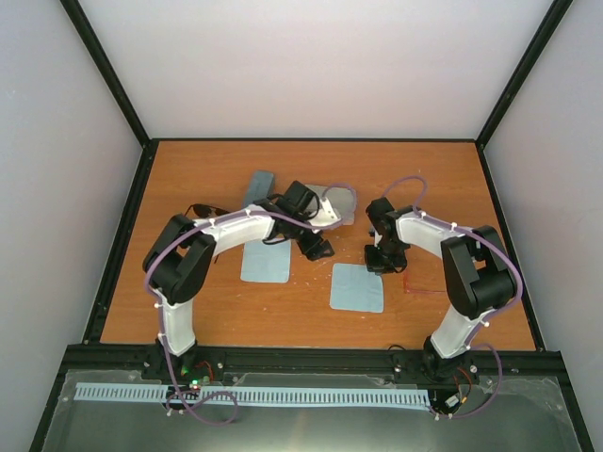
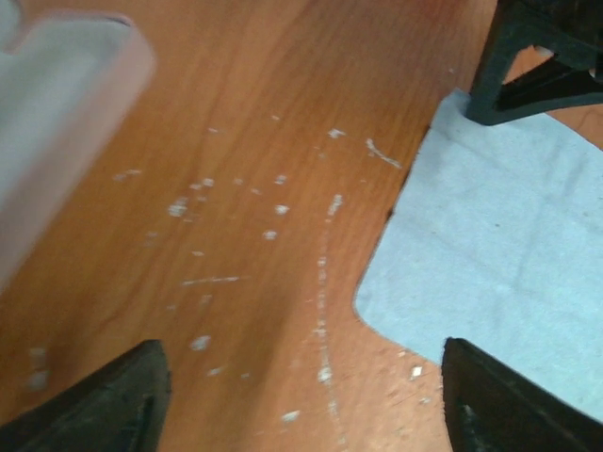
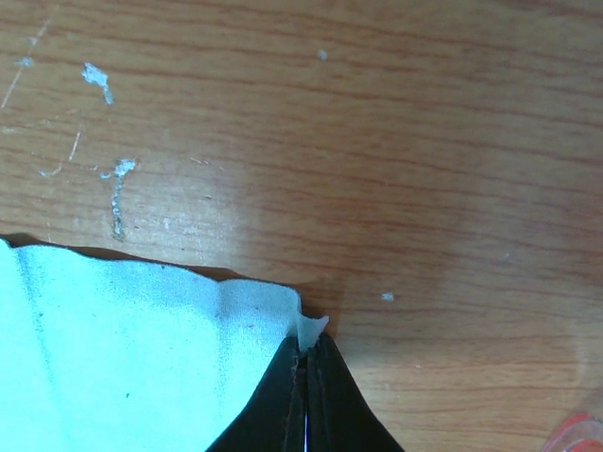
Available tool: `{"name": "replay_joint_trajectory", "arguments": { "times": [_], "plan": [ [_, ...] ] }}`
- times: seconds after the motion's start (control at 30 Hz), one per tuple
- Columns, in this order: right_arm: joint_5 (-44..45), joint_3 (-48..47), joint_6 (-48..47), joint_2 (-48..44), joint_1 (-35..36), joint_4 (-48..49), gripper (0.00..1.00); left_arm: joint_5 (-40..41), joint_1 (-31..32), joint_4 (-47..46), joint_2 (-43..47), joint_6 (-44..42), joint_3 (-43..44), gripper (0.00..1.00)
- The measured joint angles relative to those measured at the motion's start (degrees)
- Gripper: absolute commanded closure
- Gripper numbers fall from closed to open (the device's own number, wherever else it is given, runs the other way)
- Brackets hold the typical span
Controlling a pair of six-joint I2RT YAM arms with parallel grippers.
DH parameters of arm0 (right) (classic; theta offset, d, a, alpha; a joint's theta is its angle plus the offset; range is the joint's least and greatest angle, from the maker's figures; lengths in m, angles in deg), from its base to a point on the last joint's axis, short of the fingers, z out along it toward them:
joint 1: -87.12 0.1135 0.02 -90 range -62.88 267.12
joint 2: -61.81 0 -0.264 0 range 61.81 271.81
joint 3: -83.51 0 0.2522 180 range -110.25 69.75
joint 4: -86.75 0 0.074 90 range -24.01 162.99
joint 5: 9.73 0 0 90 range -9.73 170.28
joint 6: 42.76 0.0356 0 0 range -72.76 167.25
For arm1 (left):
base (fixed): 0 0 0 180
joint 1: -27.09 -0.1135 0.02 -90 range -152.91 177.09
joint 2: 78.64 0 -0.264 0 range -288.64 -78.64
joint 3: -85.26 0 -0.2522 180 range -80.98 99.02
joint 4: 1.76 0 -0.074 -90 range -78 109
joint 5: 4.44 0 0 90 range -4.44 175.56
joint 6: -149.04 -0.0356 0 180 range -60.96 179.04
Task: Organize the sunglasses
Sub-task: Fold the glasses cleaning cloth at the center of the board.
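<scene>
The black sunglasses [image 1: 202, 209] lie at the back left, behind my left arm. Thin red arms of the pink-red sunglasses [image 1: 419, 289] show on the table right of my right gripper [image 1: 379, 264], and a bit of pink-red lens [image 3: 579, 435] shows in the right wrist view's corner. My right gripper [image 3: 306, 356] is shut, pinching the far right corner of a light-blue cloth [image 3: 122, 348]. My left gripper [image 2: 306, 381] stands open low over bare wood, with nothing between its fingers; that cloth [image 2: 499, 273] lies just to its right.
A second light-blue cloth [image 1: 265, 263] lies under my left arm. A blue-grey case [image 1: 257, 188] and a pink case [image 1: 337, 201] sit toward the back middle. The pink case [image 2: 57, 122] shows blurred at the left wrist view's upper left.
</scene>
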Motion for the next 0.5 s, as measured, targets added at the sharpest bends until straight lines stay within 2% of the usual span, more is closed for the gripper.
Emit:
{"name": "replay_joint_trajectory", "arguments": {
  "times": [0.2, 0.5],
  "plan": [
    [0.31, 0.59, 1.22, -0.61, 0.17, 0.70, 0.97, 1.05, 4.98, -0.07, -3.91, -0.85, 0.00, 0.36],
    [0.50, 1.57, 1.92, -1.42, 0.31, 1.95, 0.97, 6.08, 8.02, -0.57, -7.10, -1.07, -0.02, 0.42]
  ]
}}
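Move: Some 4 cm back, 4 cm to the right and 8 cm below the left hand is the far left corner of the right-hand cloth; that cloth's middle lies about 10 cm back and 10 cm right of the hand. The pale case stands roughly 14 cm ahead and 3 cm right, the other cloth 12 cm left and 3 cm back. From the right hand, already pinching the far right corner, the free corner is level and about 12 cm left, the middle 6 cm left and 6 cm back. Sinking about 6 cm, the left hand also comes back 4 cm and a little right towards the cloth's free far left corner, finishing almost straight down. Its fingers narrow partway and tip some 10 degrees steeper to straddle the corner, with contact not to be seen. The right hand stays put, keeping its pinch on the far right corner. ##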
